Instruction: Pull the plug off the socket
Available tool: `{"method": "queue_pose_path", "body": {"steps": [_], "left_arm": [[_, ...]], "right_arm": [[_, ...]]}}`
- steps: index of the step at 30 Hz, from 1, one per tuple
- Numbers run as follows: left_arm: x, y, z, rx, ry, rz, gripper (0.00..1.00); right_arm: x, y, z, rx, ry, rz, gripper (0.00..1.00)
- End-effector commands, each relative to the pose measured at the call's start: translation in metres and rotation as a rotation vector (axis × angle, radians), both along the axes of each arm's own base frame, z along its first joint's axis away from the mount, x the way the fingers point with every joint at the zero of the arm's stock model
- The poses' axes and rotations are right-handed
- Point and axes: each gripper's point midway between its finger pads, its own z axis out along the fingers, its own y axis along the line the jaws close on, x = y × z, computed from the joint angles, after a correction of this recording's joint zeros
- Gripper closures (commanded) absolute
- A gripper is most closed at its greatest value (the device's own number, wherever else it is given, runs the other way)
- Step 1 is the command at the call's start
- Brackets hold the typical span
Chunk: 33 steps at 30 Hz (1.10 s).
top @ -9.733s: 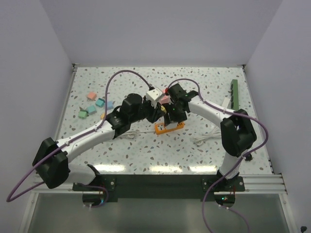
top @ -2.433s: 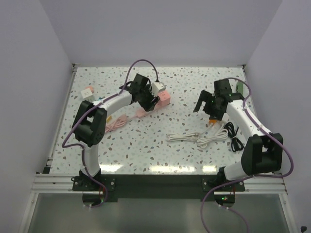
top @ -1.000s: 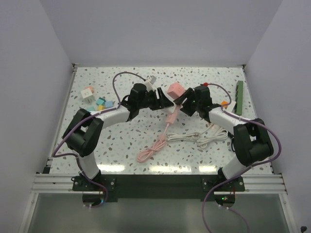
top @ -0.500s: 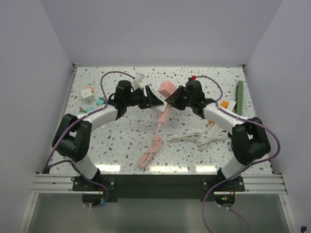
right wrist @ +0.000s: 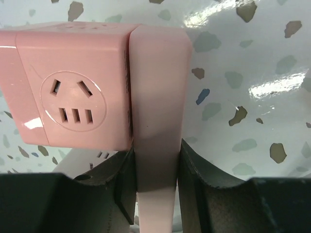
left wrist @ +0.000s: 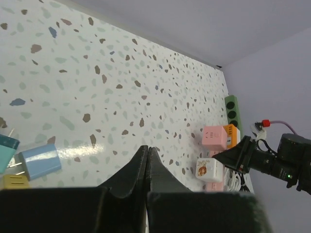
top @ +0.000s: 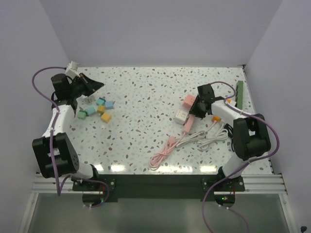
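Note:
The pink cube socket point(top: 188, 101) lies on the table at the right, shown close up in the right wrist view point(right wrist: 73, 87). The pink plug point(right wrist: 158, 97) sits flush against its side, and its pink cable point(top: 165, 150) trails toward the front. My right gripper point(top: 194, 110) is shut on the plug, whose body is pinched between the jaws point(right wrist: 155, 194). A white cube socket point(top: 181, 115) rests next to it. My left gripper point(top: 95, 85) is at the far back left, shut and holding nothing point(left wrist: 147, 150).
Several coloured adapters point(top: 99, 107) lie near the left arm, among them a blue one point(left wrist: 41, 160). White coiled cables point(top: 204, 137) lie in front of the right gripper. An orange cube point(top: 227, 102) and a green power strip point(top: 238, 94) sit at the right edge.
My left arm has swung from the middle to the far back left and shut empty. My right gripper has brought the pink socket and plug down to the table at the right.

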Motion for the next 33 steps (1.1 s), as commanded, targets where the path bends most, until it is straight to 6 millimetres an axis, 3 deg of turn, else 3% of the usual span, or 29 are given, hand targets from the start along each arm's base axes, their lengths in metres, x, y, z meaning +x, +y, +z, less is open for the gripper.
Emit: {"method": "queue_pose_path", "body": {"steps": [1,3,4,6,7,10,15,18,21,22,23,25,27,29,32,33], "left_arm": [[-0.008,-0.013,0.010,0.053,-0.037,-0.011,1.00],[0.000,0.002,0.004,0.120,-0.020,0.029,1.00],[0.000,0.015,-0.031,0.146,0.128,0.091,1.00],[0.006,0.034,-0.046,0.220,0.199,0.148,1.00],[0.005,0.047,-0.067,0.244,0.277,0.199,1.00],[0.007,0.068,-0.091,0.305,0.341,0.277,1.00],[0.013,0.087,-0.105,0.371,0.379,0.343,1.00],[0.014,0.092,-0.116,0.391,0.415,0.346,0.86],[0.012,0.094,-0.118,0.404,0.414,0.354,0.59],[0.011,0.096,-0.118,0.412,0.406,0.367,0.41],[0.011,0.095,-0.116,0.415,0.397,0.356,0.37],[0.012,0.084,-0.108,0.392,0.361,0.315,0.26],[0.011,0.070,-0.101,0.375,0.331,0.280,0.21],[0.009,0.039,-0.085,0.338,0.269,0.179,0.12],[-0.003,-0.050,-0.065,0.258,0.181,-0.104,0.00],[-0.015,-0.093,-0.052,0.199,0.127,-0.254,0.00]], "right_arm": [[0.009,0.018,0.032,-0.023,-0.107,0.124,1.00],[0.009,0.022,0.036,-0.007,-0.116,0.141,1.00],[0.009,0.023,0.038,0.000,-0.119,0.145,1.00],[0.008,0.026,0.042,0.014,-0.127,0.160,1.00],[0.007,0.029,0.043,0.034,-0.129,0.172,1.00],[0.005,0.040,0.053,0.089,-0.155,0.214,1.00],[-0.001,0.056,0.064,0.162,-0.187,0.295,1.00],[-0.006,0.059,0.067,0.177,-0.185,0.319,1.00],[-0.007,0.060,0.065,0.182,-0.176,0.323,1.00],[-0.007,0.061,0.065,0.186,-0.172,0.327,1.00],[-0.007,0.061,0.065,0.191,-0.174,0.326,1.00],[-0.009,0.064,0.064,0.202,-0.169,0.330,1.00],[-0.007,0.065,0.066,0.215,-0.173,0.328,1.00],[-0.008,0.070,0.067,0.242,-0.169,0.338,1.00],[-0.006,0.078,0.071,0.287,-0.177,0.345,1.00],[-0.006,0.079,0.072,0.297,-0.177,0.345,1.00]]}}
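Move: The right hand grips the pink socket strip; on it the white plug sits about 6 cm to that hand's left and 1 cm back, the pink plug some 6 cm ahead and 1 cm left, and the orange strip lies some 13 cm to its right, 1 cm back. From the empty left hand the white plug is about 39 cm right, 9 cm back and 15 cm lower; a loose blue plug lies 20 cm below, roughly 3 cm ahead and 3 cm left. The empty left hand sinks about 13 cm towards the loose plugs while swinging some 8 cm left and tipping its fingers down about 25 degrees, opens wide from shut, then turns back to the right and slightly up, towards the white plug again. The right hand keeps its grip on the pink socket strip and carries it about 5 cm left and 3 cm up, easing slightly back and turning it some 15 degrees counter-clockwise. ##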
